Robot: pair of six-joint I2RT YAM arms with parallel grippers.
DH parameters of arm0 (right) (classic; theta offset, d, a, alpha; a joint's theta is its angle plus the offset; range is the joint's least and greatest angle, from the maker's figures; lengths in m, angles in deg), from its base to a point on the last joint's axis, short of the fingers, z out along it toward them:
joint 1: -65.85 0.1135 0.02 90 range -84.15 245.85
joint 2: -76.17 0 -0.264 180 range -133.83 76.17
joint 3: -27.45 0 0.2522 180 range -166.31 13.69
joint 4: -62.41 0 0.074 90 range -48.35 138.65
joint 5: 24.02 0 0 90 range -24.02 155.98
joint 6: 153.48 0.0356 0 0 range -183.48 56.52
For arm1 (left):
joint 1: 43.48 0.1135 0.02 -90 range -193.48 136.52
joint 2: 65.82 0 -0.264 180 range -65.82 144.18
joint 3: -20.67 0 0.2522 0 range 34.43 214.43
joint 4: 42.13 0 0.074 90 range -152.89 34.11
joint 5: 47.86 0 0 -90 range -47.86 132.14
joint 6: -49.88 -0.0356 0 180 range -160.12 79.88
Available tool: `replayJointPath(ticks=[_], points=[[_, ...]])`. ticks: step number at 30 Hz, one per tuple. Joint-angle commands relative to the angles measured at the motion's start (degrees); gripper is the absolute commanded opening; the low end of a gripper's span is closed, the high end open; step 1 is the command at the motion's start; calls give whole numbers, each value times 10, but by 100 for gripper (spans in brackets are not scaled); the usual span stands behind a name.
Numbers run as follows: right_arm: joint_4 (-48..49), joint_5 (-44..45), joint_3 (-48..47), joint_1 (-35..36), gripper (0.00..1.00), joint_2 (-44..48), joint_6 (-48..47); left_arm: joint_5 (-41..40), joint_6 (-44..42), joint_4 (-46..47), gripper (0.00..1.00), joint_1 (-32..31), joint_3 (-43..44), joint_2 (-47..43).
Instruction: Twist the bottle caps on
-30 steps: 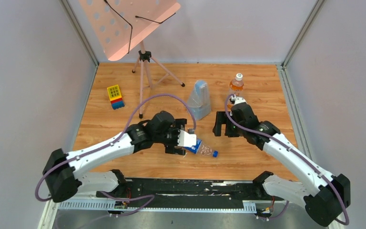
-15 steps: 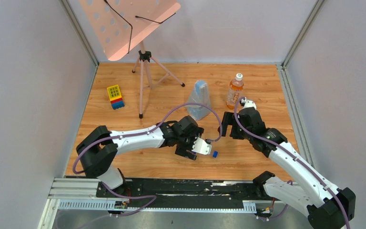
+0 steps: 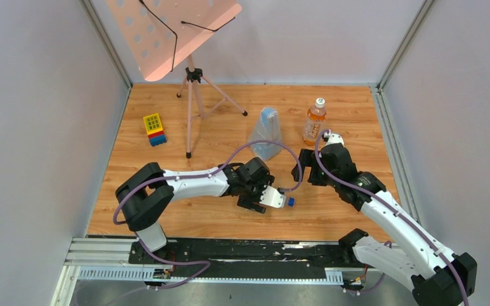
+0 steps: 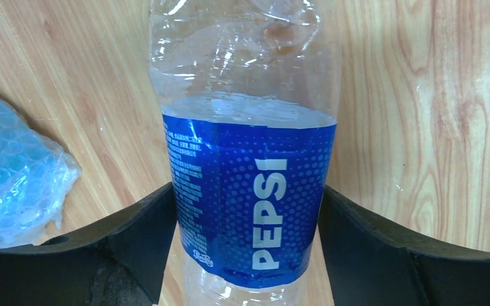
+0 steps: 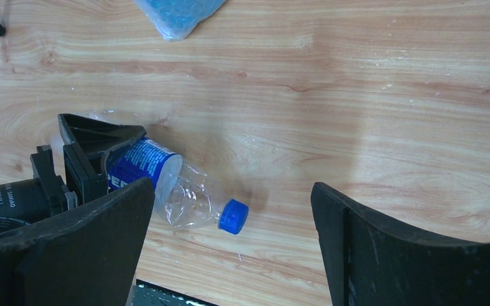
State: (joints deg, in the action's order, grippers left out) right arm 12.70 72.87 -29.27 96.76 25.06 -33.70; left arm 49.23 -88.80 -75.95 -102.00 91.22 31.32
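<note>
The Pepsi bottle (image 3: 275, 197) lies on its side on the wood table (image 3: 332, 210), its blue cap (image 3: 289, 202) on its neck and pointing right. My left gripper (image 3: 265, 197) is closing on its blue label (image 4: 249, 191), with a finger on each side. The orange bottle (image 3: 314, 124) stands upright at the back right with its white cap (image 3: 319, 101) on top. My right gripper (image 3: 303, 171) hangs open between the two bottles and holds nothing. Its wrist view looks down on the Pepsi bottle (image 5: 166, 182) and the blue cap (image 5: 234, 216).
A bluish plastic bag (image 3: 266, 134) stands just behind the left gripper and is also seen as a bag (image 4: 13, 172) in the left wrist view. A pink music stand (image 3: 191, 95) and a stack of toy bricks (image 3: 154, 129) are at the back left. Grey walls enclose the table.
My left arm has stretched out to the right, shifting the Pepsi bottle slightly right, and its jaws have begun to close around the label. The right gripper has hardly moved.
</note>
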Motion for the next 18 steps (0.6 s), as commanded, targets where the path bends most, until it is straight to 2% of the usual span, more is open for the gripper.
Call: replayJointPath(ticks=[1,2,5,8,12,18], points=[[28,-6,-6,-3,95,11,8,-1,32,26,81,-2,10,3],[28,-4,-7,-3,95,16,10,-5,47,35,78,-1,3,-8],[30,4,-12,-3,94,36,16,-24,88,97,63,-1,-19,-33],[47,4,-13,-3,94,66,20,-52,147,161,54,-1,-48,-66],[79,-8,-5,-4,94,105,30,-84,222,232,51,0,-80,-99],[131,-44,11,-3,95,131,58,-137,332,341,51,0,-134,-156]])
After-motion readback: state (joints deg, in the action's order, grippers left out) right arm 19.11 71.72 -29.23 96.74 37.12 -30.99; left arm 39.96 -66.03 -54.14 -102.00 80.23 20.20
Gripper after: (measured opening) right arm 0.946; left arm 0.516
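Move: The Pepsi bottle lies right between the open left fingers, its blue cap some 11 cm to the right of that hand and about 4 cm back. The blue bubble-wrap pouch stands about 16 cm ahead and 3 cm right of it. From the right hand the blue cap lies about 5 cm back, 5 cm left and 12 cm below; the orange bottle stands roughly 17 cm straight ahead, the pouch some 14 cm ahead and 14 cm left. Close the left gripper on the sides of the Pepsi bottle at its label, then lift it about 5 cm and slightly forward, tipping the fingers up to the right and turning counter-clockwise, both by some 20 degrees, to raise the cap end towards the right gripper. Raise the empty, open right hand about 7 cm, tipping its fingers up. ##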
